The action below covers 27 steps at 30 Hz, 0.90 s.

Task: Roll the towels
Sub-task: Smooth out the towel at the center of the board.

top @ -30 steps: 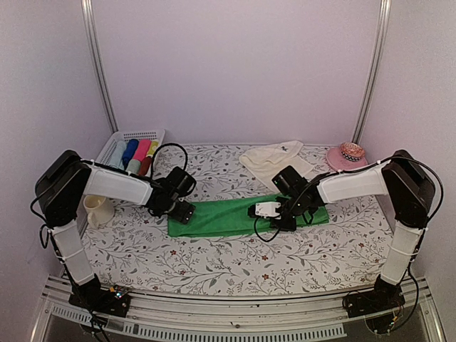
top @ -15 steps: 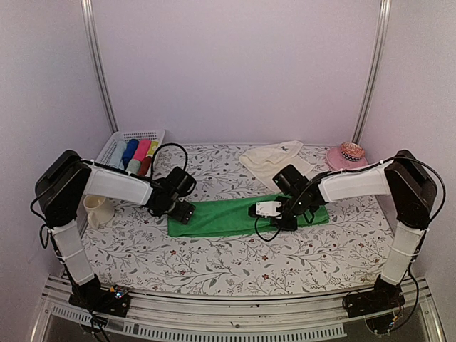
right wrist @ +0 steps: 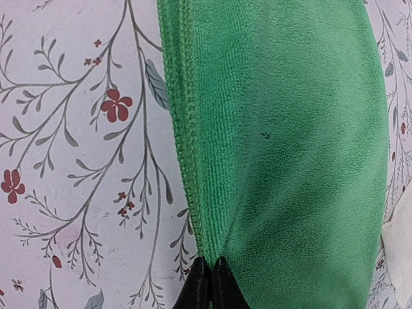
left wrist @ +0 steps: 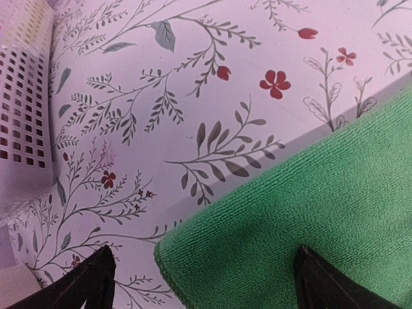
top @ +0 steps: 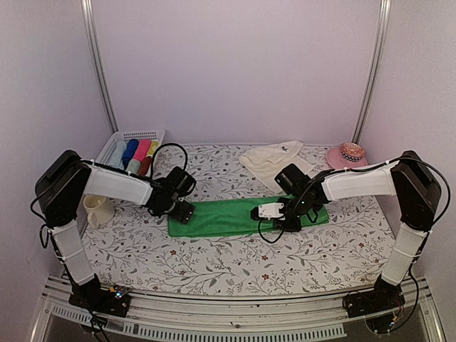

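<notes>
The green towel (top: 228, 217) lies flat across the middle of the floral table. My left gripper (top: 182, 211) is open at its left end, and in the left wrist view the green towel (left wrist: 322, 212) has its corner between the spread fingers of the left gripper (left wrist: 203, 283). My right gripper (top: 285, 224) is low over the right part. In the right wrist view the right gripper (right wrist: 209, 273) is shut on the near hem of the green towel (right wrist: 283, 129), which puckers at the tips. The cream towel (top: 274, 158) lies loosely spread behind.
A white basket (top: 114, 142) with coloured rolls stands at the back left, its wall (left wrist: 22, 109) close to my left gripper. A cream mug (top: 96, 209) sits by the left arm. A pink dish (top: 347, 155) is at the back right. The cream towel's edge (right wrist: 402, 251) shows beside the green one.
My right gripper has closed on the green towel's near hem and shifted slightly to the right. The left arm has not moved.
</notes>
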Each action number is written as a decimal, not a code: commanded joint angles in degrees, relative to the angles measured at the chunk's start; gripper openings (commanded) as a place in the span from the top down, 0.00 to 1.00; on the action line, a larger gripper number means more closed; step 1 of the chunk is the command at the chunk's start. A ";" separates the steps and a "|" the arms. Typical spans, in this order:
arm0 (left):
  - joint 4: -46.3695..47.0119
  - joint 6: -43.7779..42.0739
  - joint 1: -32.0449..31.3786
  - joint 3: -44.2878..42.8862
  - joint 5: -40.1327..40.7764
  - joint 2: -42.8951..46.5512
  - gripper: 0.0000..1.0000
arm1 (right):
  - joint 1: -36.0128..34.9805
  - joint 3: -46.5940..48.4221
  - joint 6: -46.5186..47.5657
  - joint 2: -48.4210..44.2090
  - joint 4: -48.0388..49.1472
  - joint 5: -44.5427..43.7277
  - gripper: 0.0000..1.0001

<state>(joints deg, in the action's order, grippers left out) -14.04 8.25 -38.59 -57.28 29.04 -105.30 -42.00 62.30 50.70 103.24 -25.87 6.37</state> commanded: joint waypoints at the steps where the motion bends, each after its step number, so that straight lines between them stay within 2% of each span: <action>1: -3.64 -0.26 1.24 0.62 -0.55 -2.67 0.03 | -0.51 0.05 0.82 0.57 -1.60 0.61 0.98; 13: -5.85 -0.08 1.49 -0.46 2.51 -3.27 0.03 | -1.84 -1.01 1.83 0.72 -1.47 0.01 0.92; 15: -6.04 -0.04 1.56 -0.47 2.52 -3.05 0.03 | -1.84 -1.19 1.86 0.59 -1.55 -0.16 0.86; 21: -6.55 -0.10 1.74 -0.56 3.01 -0.75 0.03 | -1.08 -1.38 1.79 -3.90 -3.25 0.20 0.49; 23: -6.78 -0.16 1.81 -0.49 3.01 1.06 0.03 | 0.51 -0.60 1.41 -5.49 -4.53 1.23 0.45; 27: -7.91 0.17 1.76 -0.51 2.86 4.31 0.03 | 6.13 1.38 -0.82 -7.26 -6.98 6.38 0.46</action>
<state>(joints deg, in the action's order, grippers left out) -17.32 8.51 -37.98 -58.24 30.70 -104.66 -41.10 61.45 52.25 99.31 -29.87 7.79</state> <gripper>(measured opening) 0.973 0.552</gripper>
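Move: My right hand is on the near edge of the green towel, whose middle lies about 6 cm ahead of it, 9 cm to its left and a centimetre or so lower. The white towel is roughly 31 cm straight ahead of this hand; the pink plate stands some 35 cm ahead and 20 cm to its right. From my left hand, at the towel's left end, the green towel's middle is about 17 cm to the right, 2 cm nearer me and slightly below. Still pinching the green towel's near hem, my right hand draws it slowly back towards me a bit over 1 cm, barely turning. Then its fingers open to about half, letting go of the hem, and the hand lifts some 1.5 cm off it while shifting nearly 2 cm to the right. ##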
